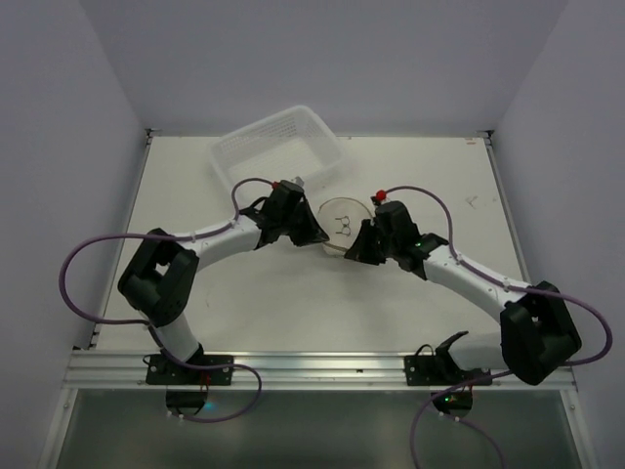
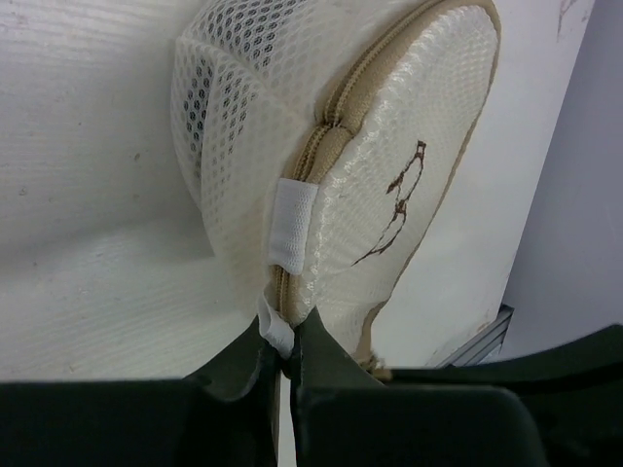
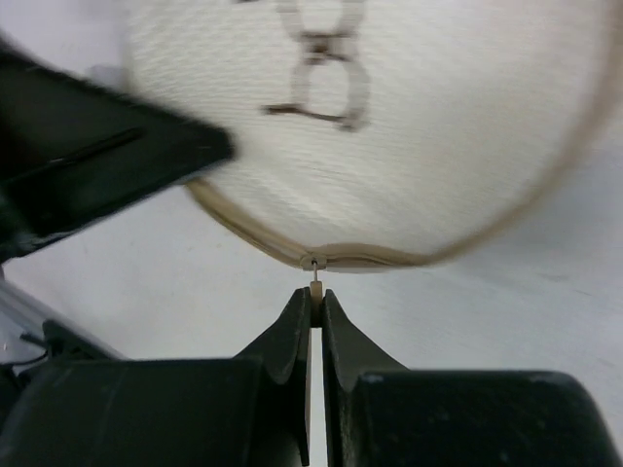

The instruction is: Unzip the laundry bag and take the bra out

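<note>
The laundry bag (image 1: 344, 221), a round white mesh pouch with tan trim and a bra drawing on its face, lies mid-table between my two grippers. My left gripper (image 2: 283, 348) is shut on a small white fabric tab (image 2: 274, 334) at the bag's zipper seam, on the bag's left side in the top view (image 1: 317, 237). My right gripper (image 3: 316, 295) is shut on the little tan zipper pull (image 3: 315, 285) at the bag's near rim (image 3: 321, 261). The tan zipper (image 2: 336, 117) looks closed. The bra is hidden inside the bag.
A larger white plastic basket (image 1: 278, 147) stands behind the bag, at the back left. The table's metal front rail (image 1: 312, 369) runs by the arm bases. The left gripper's dark body (image 3: 97, 165) shows at the right wrist view's upper left.
</note>
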Motion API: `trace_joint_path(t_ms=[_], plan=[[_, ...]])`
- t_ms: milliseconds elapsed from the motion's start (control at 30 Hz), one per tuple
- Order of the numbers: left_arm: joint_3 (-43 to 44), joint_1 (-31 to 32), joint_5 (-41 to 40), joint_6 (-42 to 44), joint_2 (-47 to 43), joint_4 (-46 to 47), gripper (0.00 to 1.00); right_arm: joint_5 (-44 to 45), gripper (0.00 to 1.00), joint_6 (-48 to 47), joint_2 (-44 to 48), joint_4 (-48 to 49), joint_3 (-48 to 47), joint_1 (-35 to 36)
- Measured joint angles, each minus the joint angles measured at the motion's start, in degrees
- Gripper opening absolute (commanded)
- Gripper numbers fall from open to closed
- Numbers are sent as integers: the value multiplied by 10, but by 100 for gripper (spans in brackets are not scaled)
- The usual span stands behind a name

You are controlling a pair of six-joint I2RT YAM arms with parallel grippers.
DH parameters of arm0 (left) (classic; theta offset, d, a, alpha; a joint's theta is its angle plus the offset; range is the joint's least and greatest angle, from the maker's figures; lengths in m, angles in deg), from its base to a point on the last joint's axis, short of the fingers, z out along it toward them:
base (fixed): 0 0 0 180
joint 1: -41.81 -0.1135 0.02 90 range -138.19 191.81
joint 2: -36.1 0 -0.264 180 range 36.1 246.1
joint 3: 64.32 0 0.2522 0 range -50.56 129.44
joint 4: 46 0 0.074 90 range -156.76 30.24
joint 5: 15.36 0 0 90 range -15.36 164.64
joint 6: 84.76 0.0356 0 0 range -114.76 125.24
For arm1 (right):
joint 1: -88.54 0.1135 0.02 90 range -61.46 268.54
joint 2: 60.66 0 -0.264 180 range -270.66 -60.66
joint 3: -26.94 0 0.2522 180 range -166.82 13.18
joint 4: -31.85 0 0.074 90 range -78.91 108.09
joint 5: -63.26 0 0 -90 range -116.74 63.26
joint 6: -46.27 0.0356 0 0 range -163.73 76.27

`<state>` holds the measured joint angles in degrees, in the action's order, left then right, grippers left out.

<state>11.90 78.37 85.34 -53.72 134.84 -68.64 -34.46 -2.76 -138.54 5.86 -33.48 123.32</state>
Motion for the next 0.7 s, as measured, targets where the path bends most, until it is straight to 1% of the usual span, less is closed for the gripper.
trace_joint_path(t_ms=[67,133,200,333,433,467,500,533,567,667,700], plan=[[0,-7,6,9,-2,3,0,-8,0,-4,38,-10,33,-44],[0,-19,15,29,-5,4,0,-10,0,-10,60,-19,53,-103],[0,-32,42,48,-9,14,0,-31,0,-18,73,-21,60,-146],[18,-48,86,109,-3,15,0,-64,0,-42,81,-22,59,-152],[99,-61,115,168,47,-21,0,-83,0,-48,81,-17,58,-146],[132,-63,122,184,70,-32,2,-83,0,-48,81,-14,57,-140],[166,-65,129,198,94,-45,13,-82,0,-47,80,-11,55,-131],[198,-66,134,212,117,-53,19,-80,0,-45,77,-8,51,-122],[226,-67,138,218,138,-61,31,-78,0,-43,73,-6,46,-113],[289,-71,139,226,184,-70,54,-78,0,-27,50,0,23,-71],[300,-74,140,223,191,-70,69,-78,0,-21,42,4,17,-59]])
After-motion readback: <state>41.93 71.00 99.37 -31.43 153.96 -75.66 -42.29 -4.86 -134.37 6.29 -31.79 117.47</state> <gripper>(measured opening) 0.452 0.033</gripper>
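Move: The left hand pinches the laundry bag's rim, with the bag's middle about 3 cm ahead and 4 cm right of it, slightly below. The right hand holds the zip pull between its fingertips, roughly 4 cm back and 5 cm right of the left hand; from the right hand, the bag's middle is some 7 cm ahead and 1 cm left, 2 cm lower. The white basket stands about 20 cm ahead and 12 cm left of the left hand, some 5 cm lower. Right hand draws the zip pull 8 cm right, then mostly returns; left moves 10 cm forward, releasing the rim. ##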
